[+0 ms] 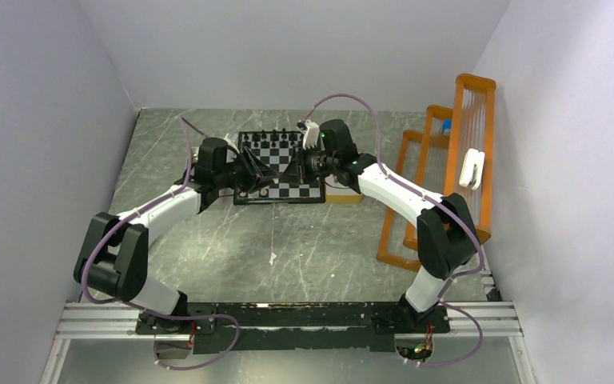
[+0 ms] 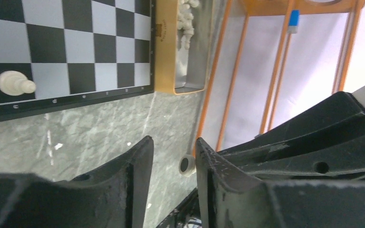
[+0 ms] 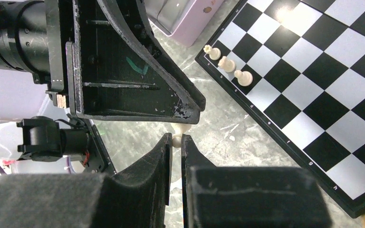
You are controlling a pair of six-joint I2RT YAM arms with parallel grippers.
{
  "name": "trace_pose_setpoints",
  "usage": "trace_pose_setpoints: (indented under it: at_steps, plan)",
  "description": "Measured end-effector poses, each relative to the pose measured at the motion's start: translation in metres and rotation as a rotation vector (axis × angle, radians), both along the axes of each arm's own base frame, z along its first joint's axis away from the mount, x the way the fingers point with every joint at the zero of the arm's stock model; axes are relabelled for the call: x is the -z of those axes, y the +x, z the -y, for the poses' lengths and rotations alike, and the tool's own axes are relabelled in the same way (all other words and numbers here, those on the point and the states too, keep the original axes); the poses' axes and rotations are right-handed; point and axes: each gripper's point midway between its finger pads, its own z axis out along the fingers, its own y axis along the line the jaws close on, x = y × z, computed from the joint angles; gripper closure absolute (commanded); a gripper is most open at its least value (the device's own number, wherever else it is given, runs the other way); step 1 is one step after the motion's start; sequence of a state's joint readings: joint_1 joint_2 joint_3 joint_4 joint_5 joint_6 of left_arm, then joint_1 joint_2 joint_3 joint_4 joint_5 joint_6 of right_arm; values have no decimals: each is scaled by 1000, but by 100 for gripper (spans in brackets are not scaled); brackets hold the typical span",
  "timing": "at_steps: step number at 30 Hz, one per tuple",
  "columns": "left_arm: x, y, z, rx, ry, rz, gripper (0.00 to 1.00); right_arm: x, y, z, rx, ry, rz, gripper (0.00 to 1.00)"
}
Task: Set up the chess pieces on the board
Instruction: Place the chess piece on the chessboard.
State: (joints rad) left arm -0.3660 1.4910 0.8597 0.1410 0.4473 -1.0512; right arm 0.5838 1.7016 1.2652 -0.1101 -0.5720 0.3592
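The board (image 1: 280, 164) lies at the table's far middle, with black chess pieces (image 1: 276, 134) along its far edge. Three cream pieces (image 3: 228, 64) stand near one corner, and a cream pawn (image 2: 15, 83) stands on a dark square. Both grippers meet just off the board's near edge. My right gripper (image 3: 176, 138) is shut on a small cream piece (image 3: 177, 130), pinched at its fingertips. My left gripper (image 2: 172, 142) stands open right in front of it. That piece's round base (image 2: 187, 165) shows beside the left gripper's right finger (image 2: 209, 161), with no squeeze on it.
A tan tray (image 2: 164, 57) with a metal inset holding several cream pieces (image 2: 185, 19) sits against the board's right side. An orange wire rack (image 1: 448, 176) stands along the right wall. A pale pink tin (image 3: 190, 23) lies past the board's corner.
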Motion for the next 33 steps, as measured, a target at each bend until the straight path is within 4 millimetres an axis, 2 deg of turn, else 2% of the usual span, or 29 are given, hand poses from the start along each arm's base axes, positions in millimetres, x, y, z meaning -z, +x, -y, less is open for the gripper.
trace_pose_setpoints:
  at_steps: [5,11,12,14,15,19,23,27,30,33]
  plan:
    - [1,8,-7,-15,77,6,48,10,-2,7,13,-49,-17,88]
    - [-20,24,-24,-60,208,100,38,17,6,19,67,-152,-41,88]
    - [-23,24,-28,-65,232,117,33,17,11,21,82,-174,-39,88]
    - [-29,20,-37,-72,283,153,5,20,23,25,119,-232,-38,88]
    - [-35,17,-42,-72,304,180,2,22,28,27,134,-260,-39,88]
    - [-58,-4,-56,-60,352,302,2,38,53,33,181,-377,-55,87]
    - [-76,-20,-64,-11,409,412,2,74,67,45,212,-517,-108,87]
    - [-62,-31,-72,51,491,432,2,103,76,56,225,-641,-159,87]
    - [-42,-43,-79,91,542,409,2,116,81,64,238,-714,-184,87]
    - [-34,-50,-82,115,568,399,2,123,83,74,246,-771,-203,87]
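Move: The right hand holds the white chess piece; the empty square at the right end of the board's second rank lies about 8 cm ahead, 8 cm to its right and some 15 cm below. The nearest standing white piece is roughly 5 cm ahead, 8 cm to its left and 14 cm below; the box of white pieces is 11 cm ahead, 18 cm to the right and about as low as the square. From the left hand that square is some 8 cm ahead, 9 cm to the right and 14 cm below. Keeping its pinch on the white piece, the right hand leaves the handover with a small dip, then swings forward and right and sinks ever faster towards the near right corner of the board, about 12 cm down in all, the wrist rolling some 45 degrees so the fingers that pointed left turn downward. The left fingers, already opening around the piece's base end, spread wide as that hand first noses forward about 2 cm, then draws back and left clear of the piece, rising some 7 cm before it sinks about half of that again, its tips rolling downward. ##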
